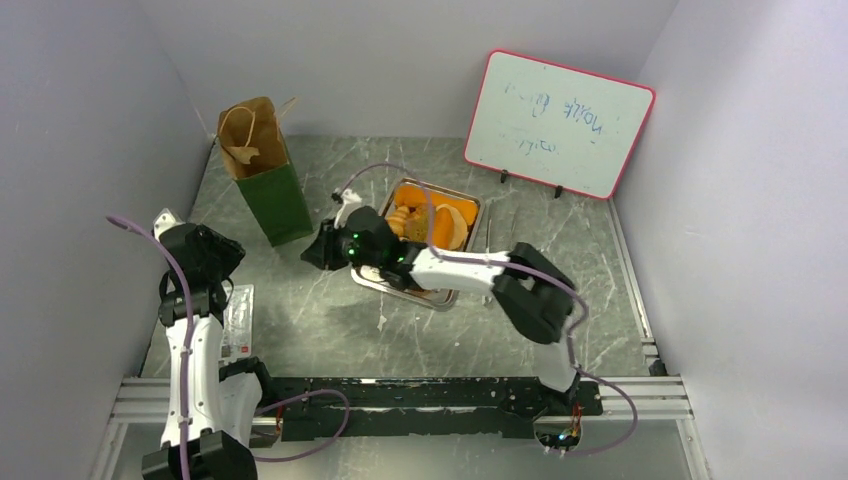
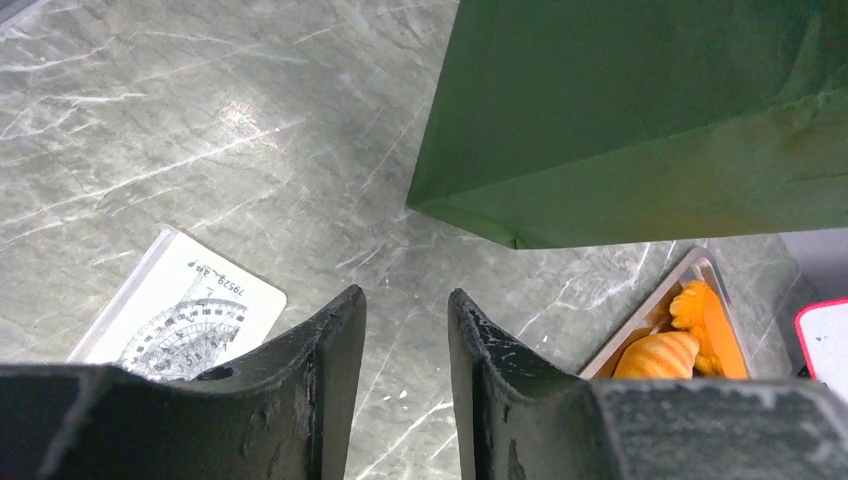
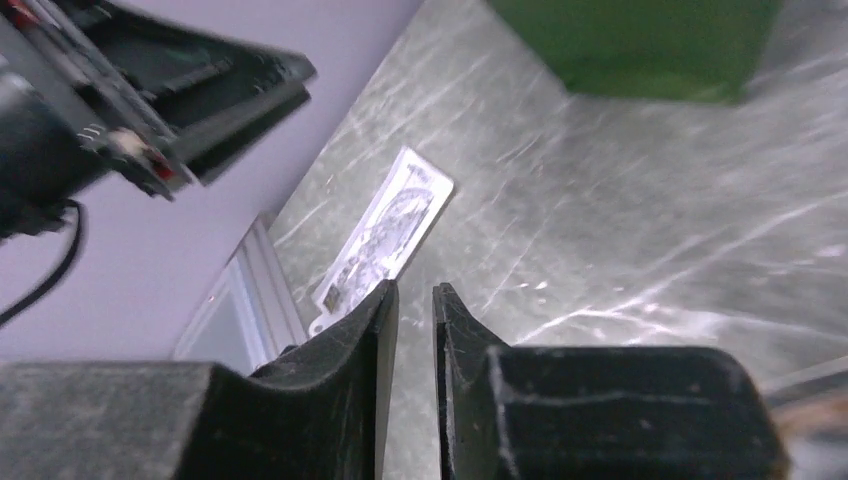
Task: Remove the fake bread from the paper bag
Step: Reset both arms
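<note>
The paper bag (image 1: pixel 262 170) stands upright at the back left, dark green with a brown open top and twisted handles; only brown paper shows inside. Orange fake bread (image 1: pixel 432 222) lies in a metal tray (image 1: pixel 470 205) to its right. A croissant-shaped piece (image 2: pixel 657 355) shows in the left wrist view, with the bag's green side (image 2: pixel 640 110) ahead. My right gripper (image 1: pixel 315 248) hovers between bag and tray, fingers (image 3: pixel 412 290) a narrow gap apart with nothing between them. At the left, my left gripper (image 1: pixel 235 258) is open and empty (image 2: pixel 405 295), short of the bag.
A white printed card (image 1: pixel 238 320) lies flat on the marble tabletop near the left arm's base, also visible as the card (image 2: pixel 180 310) and the card (image 3: pixel 385 235). A red-framed whiteboard (image 1: pixel 558 122) leans at the back right. Grey walls close in on both sides.
</note>
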Tool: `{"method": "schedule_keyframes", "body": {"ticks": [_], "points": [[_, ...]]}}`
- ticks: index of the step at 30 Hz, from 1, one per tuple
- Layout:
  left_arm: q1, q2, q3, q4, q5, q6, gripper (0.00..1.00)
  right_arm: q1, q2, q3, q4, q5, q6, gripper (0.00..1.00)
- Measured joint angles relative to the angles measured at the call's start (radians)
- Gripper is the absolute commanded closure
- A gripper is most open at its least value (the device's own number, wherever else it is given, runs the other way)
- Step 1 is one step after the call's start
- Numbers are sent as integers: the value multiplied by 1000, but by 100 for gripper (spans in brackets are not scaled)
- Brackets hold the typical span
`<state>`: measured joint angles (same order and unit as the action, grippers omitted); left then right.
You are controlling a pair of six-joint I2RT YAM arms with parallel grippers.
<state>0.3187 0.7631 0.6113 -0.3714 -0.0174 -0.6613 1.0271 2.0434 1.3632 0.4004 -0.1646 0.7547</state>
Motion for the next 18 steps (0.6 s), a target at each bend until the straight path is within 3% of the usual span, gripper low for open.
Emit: {"method": "schedule_keyframes", "body": {"ticks": [5, 11, 17, 18], "points": [[-26, -17, 0, 3, -6, 42, 68, -12, -267, -81, -153, 257, -150, 71], [-117, -82, -45, 93, -24, 80, 69, -84, -528, -236, -300, 726, -270, 32], [-348, -94, -103, 183, -117, 106, 68, -258, -713, -473, -439, 1080, -244, 29], [-395, -83, -105, 198, -145, 115, 68, -287, -731, -497, -463, 1106, -228, 24]]}}
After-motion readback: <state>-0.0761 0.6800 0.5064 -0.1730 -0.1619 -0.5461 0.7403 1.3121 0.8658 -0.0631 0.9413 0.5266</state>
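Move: The right hand is empty. The tongs near its goal lie about 39 cm to its right and 8 cm farther out, while the tray of fake bread on the way is centred roughly 21 cm right and 11 cm ahead, both some 13 cm below. The paper bag stands about 8 cm left and 17 cm ahead of it. From the left hand, also empty, the bag is some 16 cm ahead and 5 cm right, the ruler packet about 7 cm back and 7 cm left on the table. The right hand sweeps fast to the right, some 40 cm away from the paper bag and across the tray to the tongs' side, drifting forward and climbing about 10 cm before sinking halfway back, while its wrist swings clockwise some 70 degrees until the fingers point forward and open wide. The left hand sets off more slowly, gliding about 8 cm right along the robot's side of the bag and rising slightly, turning clockwise and keeping its fingers partly open. ##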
